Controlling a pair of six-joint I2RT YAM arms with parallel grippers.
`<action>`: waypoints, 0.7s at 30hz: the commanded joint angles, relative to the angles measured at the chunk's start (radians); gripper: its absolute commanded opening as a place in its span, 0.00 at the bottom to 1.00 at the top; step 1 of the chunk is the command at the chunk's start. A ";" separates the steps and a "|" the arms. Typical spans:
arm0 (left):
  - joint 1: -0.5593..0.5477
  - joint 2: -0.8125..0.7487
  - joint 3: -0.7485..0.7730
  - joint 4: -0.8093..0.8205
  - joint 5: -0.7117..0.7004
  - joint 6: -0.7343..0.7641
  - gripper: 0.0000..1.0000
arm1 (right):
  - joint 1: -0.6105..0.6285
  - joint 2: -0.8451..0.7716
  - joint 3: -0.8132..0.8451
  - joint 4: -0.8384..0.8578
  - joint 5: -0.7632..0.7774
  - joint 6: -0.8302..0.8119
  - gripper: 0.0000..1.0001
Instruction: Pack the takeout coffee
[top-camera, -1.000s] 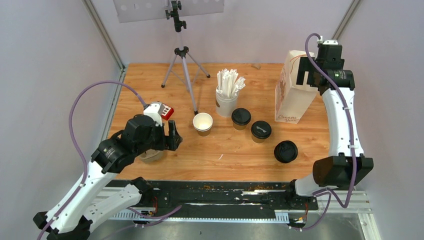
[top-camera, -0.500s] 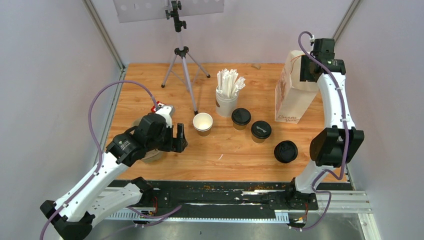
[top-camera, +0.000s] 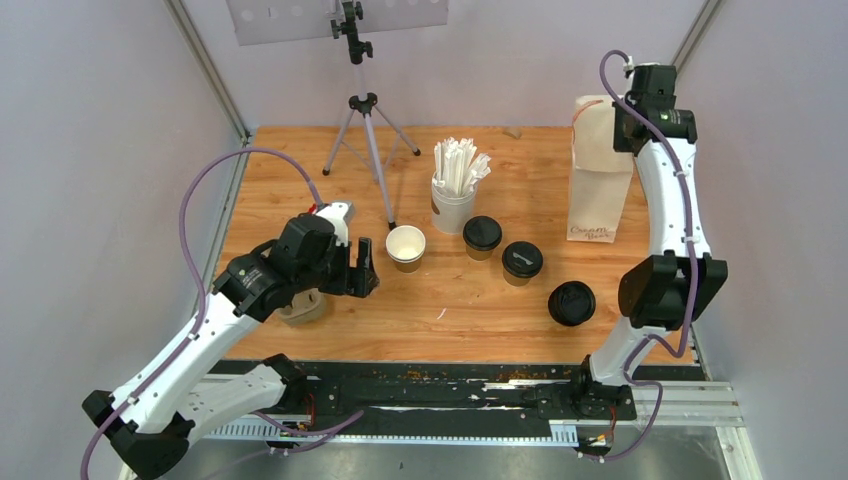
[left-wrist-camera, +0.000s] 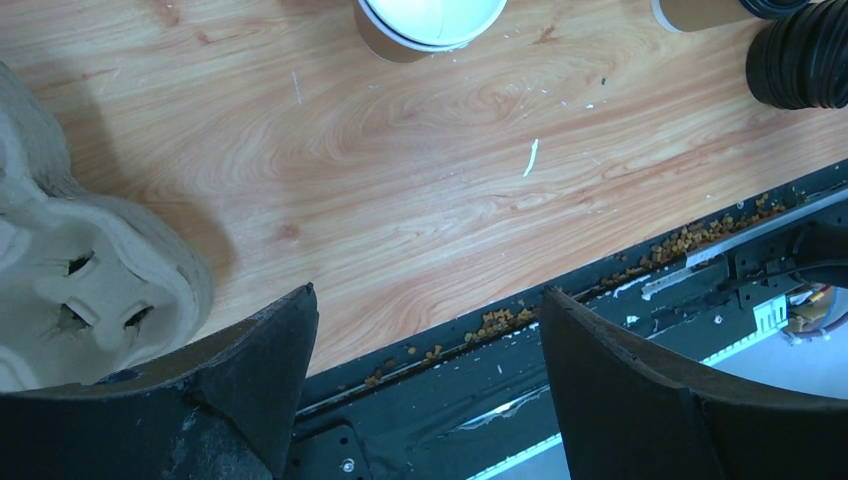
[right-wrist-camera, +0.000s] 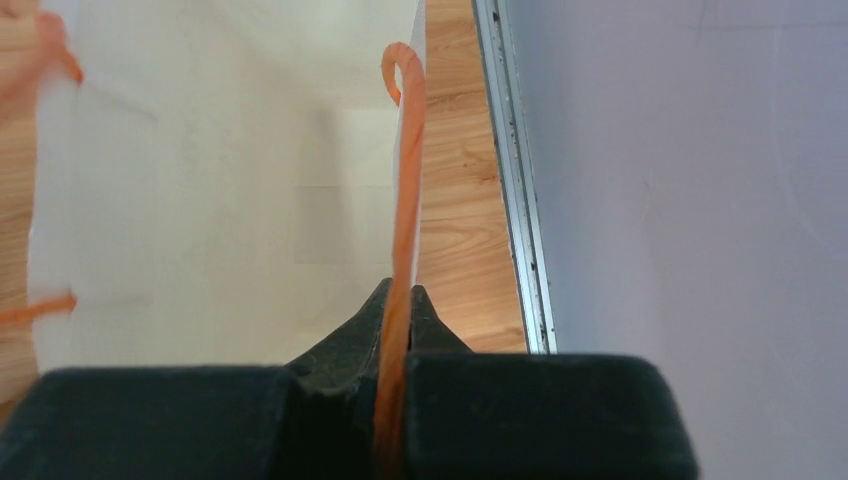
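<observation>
Two takeout coffee cups, brown with black lids, stand mid-table (top-camera: 482, 233) (top-camera: 522, 259). An unlidded brown paper cup (top-camera: 405, 246) stands left of them, also seen from the left wrist (left-wrist-camera: 430, 18). My left gripper (top-camera: 361, 268) (left-wrist-camera: 428, 296) hovers open and empty just left of that cup. A white paper bag (top-camera: 600, 170) stands upright at the back right. My right gripper (top-camera: 628, 122) (right-wrist-camera: 398, 296) is shut on its orange handle (right-wrist-camera: 404, 180) at the bag's right rim. The bag's open white inside (right-wrist-camera: 230, 200) shows.
A grey pulp cup carrier (top-camera: 302, 309) (left-wrist-camera: 80, 290) lies under my left arm. A pile of black lids (top-camera: 571, 303) (left-wrist-camera: 800, 65) sits front right. A white cup of wrapped straws (top-camera: 453, 190) and a tripod (top-camera: 364, 120) stand at the back. Walls close both sides.
My right gripper has shut on the bag's handle, and the bag now stands straighter and further right. My left gripper has moved right, nearer the unlidded cup.
</observation>
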 joint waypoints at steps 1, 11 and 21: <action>0.001 -0.003 0.057 0.003 -0.010 0.017 0.88 | -0.007 -0.031 0.141 -0.043 -0.005 0.013 0.00; 0.001 -0.022 0.092 0.011 -0.022 0.023 0.88 | -0.004 -0.193 0.249 -0.093 -0.074 0.107 0.00; 0.001 0.021 0.163 -0.037 -0.117 -0.037 0.90 | 0.035 -0.413 0.172 -0.118 -0.240 0.273 0.00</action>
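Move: The right hand already has one orange handle of the paper bag shut in its fingers. The bag's middle lies about 6 cm to its left, roughly level with it fore and aft, and some 14 cm below. The nearer lidded cup is about 22 cm back and 18 cm left, the other lidded cup 15 back and 26 left, and the stack of lids 28 back and 8 left, all some 21 cm lower. From the left hand the bag is about 24 cm ahead and 45 cm right. Upward first, then up and back towards the base with a slight drift left, the right hand hoists the paper bag by its orange handle, rising some 18 cm and drawing back about 10. Its wrist tips the fingers up roughly 25 degrees while they keep their shut hold. The empty left hand, still open, rises about 4 cm. ##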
